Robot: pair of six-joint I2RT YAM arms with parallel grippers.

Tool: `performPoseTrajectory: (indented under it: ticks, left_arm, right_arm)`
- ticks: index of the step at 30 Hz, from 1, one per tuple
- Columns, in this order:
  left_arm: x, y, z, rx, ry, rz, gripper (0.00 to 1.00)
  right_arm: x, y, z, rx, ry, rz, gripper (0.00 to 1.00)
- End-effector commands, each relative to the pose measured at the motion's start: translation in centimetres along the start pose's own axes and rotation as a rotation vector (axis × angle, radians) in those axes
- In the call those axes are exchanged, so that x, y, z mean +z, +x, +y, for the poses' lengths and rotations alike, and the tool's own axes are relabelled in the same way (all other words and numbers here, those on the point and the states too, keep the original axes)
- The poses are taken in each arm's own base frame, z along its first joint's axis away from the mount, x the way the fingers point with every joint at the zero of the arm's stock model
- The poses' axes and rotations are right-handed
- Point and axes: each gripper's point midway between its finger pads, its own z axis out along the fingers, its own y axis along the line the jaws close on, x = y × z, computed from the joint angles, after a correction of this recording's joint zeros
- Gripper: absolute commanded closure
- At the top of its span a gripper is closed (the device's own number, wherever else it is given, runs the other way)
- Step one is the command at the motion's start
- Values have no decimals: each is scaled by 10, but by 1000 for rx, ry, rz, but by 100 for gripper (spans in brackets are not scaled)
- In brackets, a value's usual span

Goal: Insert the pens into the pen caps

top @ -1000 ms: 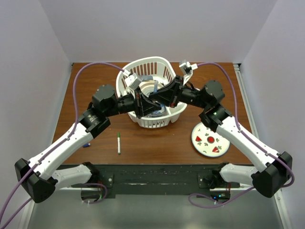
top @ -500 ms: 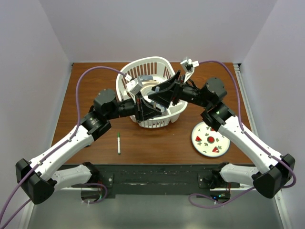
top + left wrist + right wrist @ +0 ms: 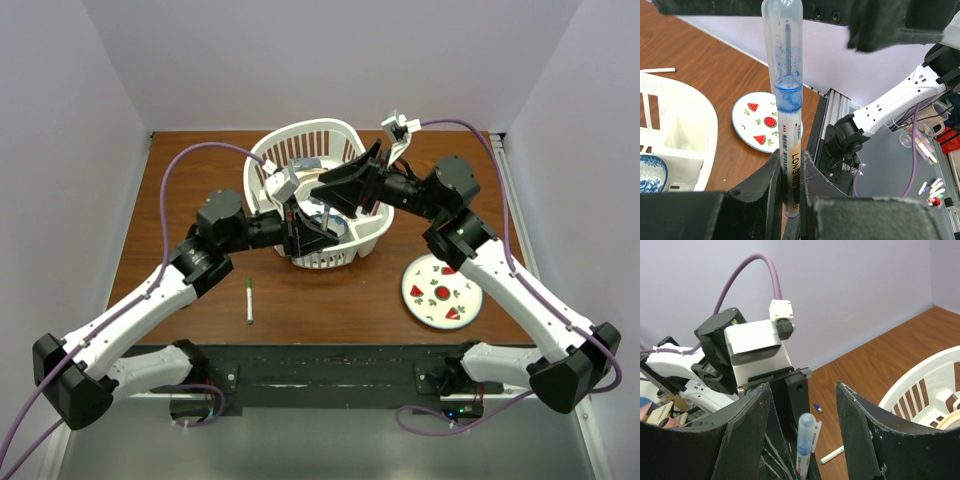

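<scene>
My left gripper (image 3: 791, 167) is shut on a white-barrelled pen (image 3: 790, 150) and holds it upright over the white basket (image 3: 300, 135). A clear cap (image 3: 782, 45) stained blue sits on the pen's tip. My right gripper (image 3: 804, 390) stands open, its fingers (image 3: 747, 430) on either side of the capped pen (image 3: 805, 440) without touching it. In the top view the left gripper (image 3: 315, 222) and the right gripper (image 3: 335, 183) meet above the basket. A second pen (image 3: 249, 299), with a green end, lies on the table in front of the basket. A small blue cap (image 3: 817, 407) lies loose on the wood.
A round plate (image 3: 441, 291) with a watermelon print sits at the right front of the table. A blue-patterned bowl (image 3: 650, 172) is inside the basket. Another white pen (image 3: 657, 70) lies on the wood to the right of the basket. Purple cables arch over both arms.
My right gripper has opened, let go of the cap and drawn back up. The cap stays on the pen in my left gripper, which has hardly moved.
</scene>
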Motion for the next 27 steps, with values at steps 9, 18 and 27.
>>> performPoseTrajectory:
  ticks: [9, 18, 27]
  left_arm:
    - [-2, -25, -11, 80, 25, -71, 100]
    - [6, -66, -4, 156, -34, -162, 100]
    - [14, -113, 7, 199, -42, -209, 100]
  right_arm:
    - [-3, 25, -7, 23, -15, 28, 95]
    - [-14, 113, -25, 107, 11, 182, 100]
    - [-18, 166, -17, 204, -3, 258, 100]
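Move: The left hand already grips the pen upright with its cap on top; the cap's middle is about 8 cm above that hand and some 2 cm forward, level sideways. The open right fingers straddle the cap, its middle about 3 cm below and 1 cm back from them, level sideways. From the left hand, the blue bowl is roughly 10 cm forward, straight out, 26 cm down; the green-ended pen is 17 cm left, 4 cm back, 32 cm down. The right fingers close on the upper part of the cap and pinch it, then the right hand drives down about 6 cm, easing some 2 cm forward and turning slightly clockwise. Still gripping the pen, the left hand sinks with it by about 5 cm, drifts a little forward and tips roughly 10 degrees, both hands easing off at the end. ##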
